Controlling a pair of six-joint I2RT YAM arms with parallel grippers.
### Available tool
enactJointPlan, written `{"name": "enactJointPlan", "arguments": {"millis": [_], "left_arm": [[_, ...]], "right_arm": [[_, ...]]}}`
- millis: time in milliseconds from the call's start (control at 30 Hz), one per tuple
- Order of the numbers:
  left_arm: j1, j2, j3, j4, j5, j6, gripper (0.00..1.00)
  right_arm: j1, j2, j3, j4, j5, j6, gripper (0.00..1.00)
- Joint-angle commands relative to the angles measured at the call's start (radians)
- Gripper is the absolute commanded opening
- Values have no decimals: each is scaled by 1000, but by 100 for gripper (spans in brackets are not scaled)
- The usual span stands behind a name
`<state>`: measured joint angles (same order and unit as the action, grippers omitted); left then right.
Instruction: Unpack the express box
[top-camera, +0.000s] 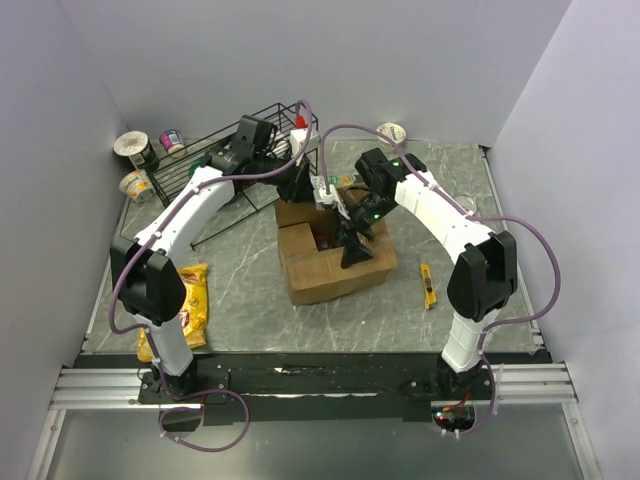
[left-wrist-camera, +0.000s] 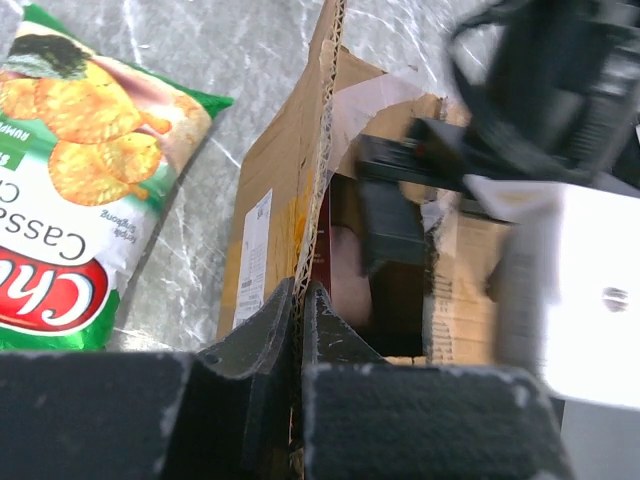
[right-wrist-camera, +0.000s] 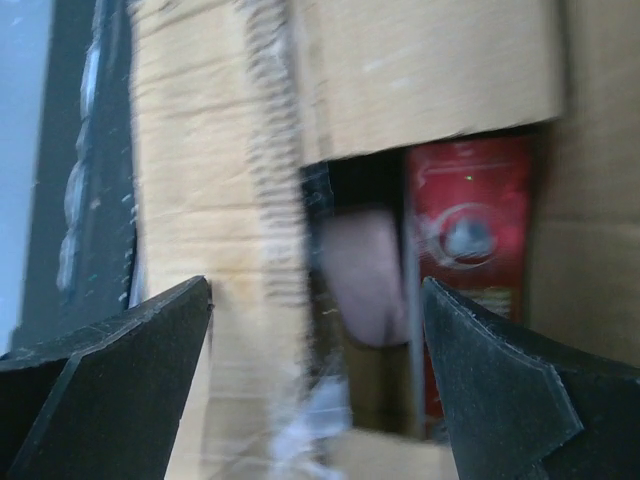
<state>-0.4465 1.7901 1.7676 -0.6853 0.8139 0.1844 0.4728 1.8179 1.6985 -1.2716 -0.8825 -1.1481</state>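
Observation:
The express box (top-camera: 335, 268) is a brown cardboard carton in the middle of the table, its top open. My left gripper (top-camera: 298, 192) is at the box's far side, shut on the edge of an upright flap (left-wrist-camera: 285, 150); in the left wrist view its fingers (left-wrist-camera: 299, 290) pinch the corrugated edge. My right gripper (top-camera: 352, 248) hangs open over the opening. In the right wrist view the right gripper (right-wrist-camera: 315, 290) spans the gap between the flaps, where a red packet (right-wrist-camera: 465, 230) and a pale item (right-wrist-camera: 365, 265) lie inside.
A green chip bag (left-wrist-camera: 70, 170) lies on the table beside the box. A yellow chip bag (top-camera: 185, 305) is at the front left, a yellow knife (top-camera: 428, 285) right of the box. A wire rack (top-camera: 240, 150) and cups (top-camera: 135, 150) stand at the back left.

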Motion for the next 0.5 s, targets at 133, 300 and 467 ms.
{"name": "enactJointPlan", "arguments": {"millis": [133, 300, 467], "left_arm": [[48, 34, 76, 133, 11, -83, 1], [52, 58, 90, 133, 21, -88, 1], [57, 69, 61, 144, 21, -105, 1]], "right_arm": [[4, -107, -56, -299, 7, -12, 85], [9, -201, -77, -198, 48, 39, 72], [35, -458, -273, 164, 180, 155, 65]]}}
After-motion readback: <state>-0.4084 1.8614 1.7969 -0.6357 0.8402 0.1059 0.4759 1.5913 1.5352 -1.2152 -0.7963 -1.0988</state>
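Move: The near flap's middle is only about 3 cm back, 2 cm left and 2 cm below my right hand. The red pack in the box lies some 3 cm ahead, 5 cm left and 8 cm below; the yellow cutter is about 18 cm right, level fore and aft, 14 cm down. My left hand already pinches the far flap, whose middle is about 5 cm right and 3 cm lower; the chip bag lies roughly 14 cm ahead of that hand, 6 cm right, 18 cm down. With the near flap between my right fingers and the inner one against its edge, I draw that hand about 4 cm back and to the right, rising late by 2 cm, while the fingers close from nearly wide to about two thirds. My left hand keeps its pinch and carries the far flap about 2.5 cm forward and slightly down, away from the near one. ##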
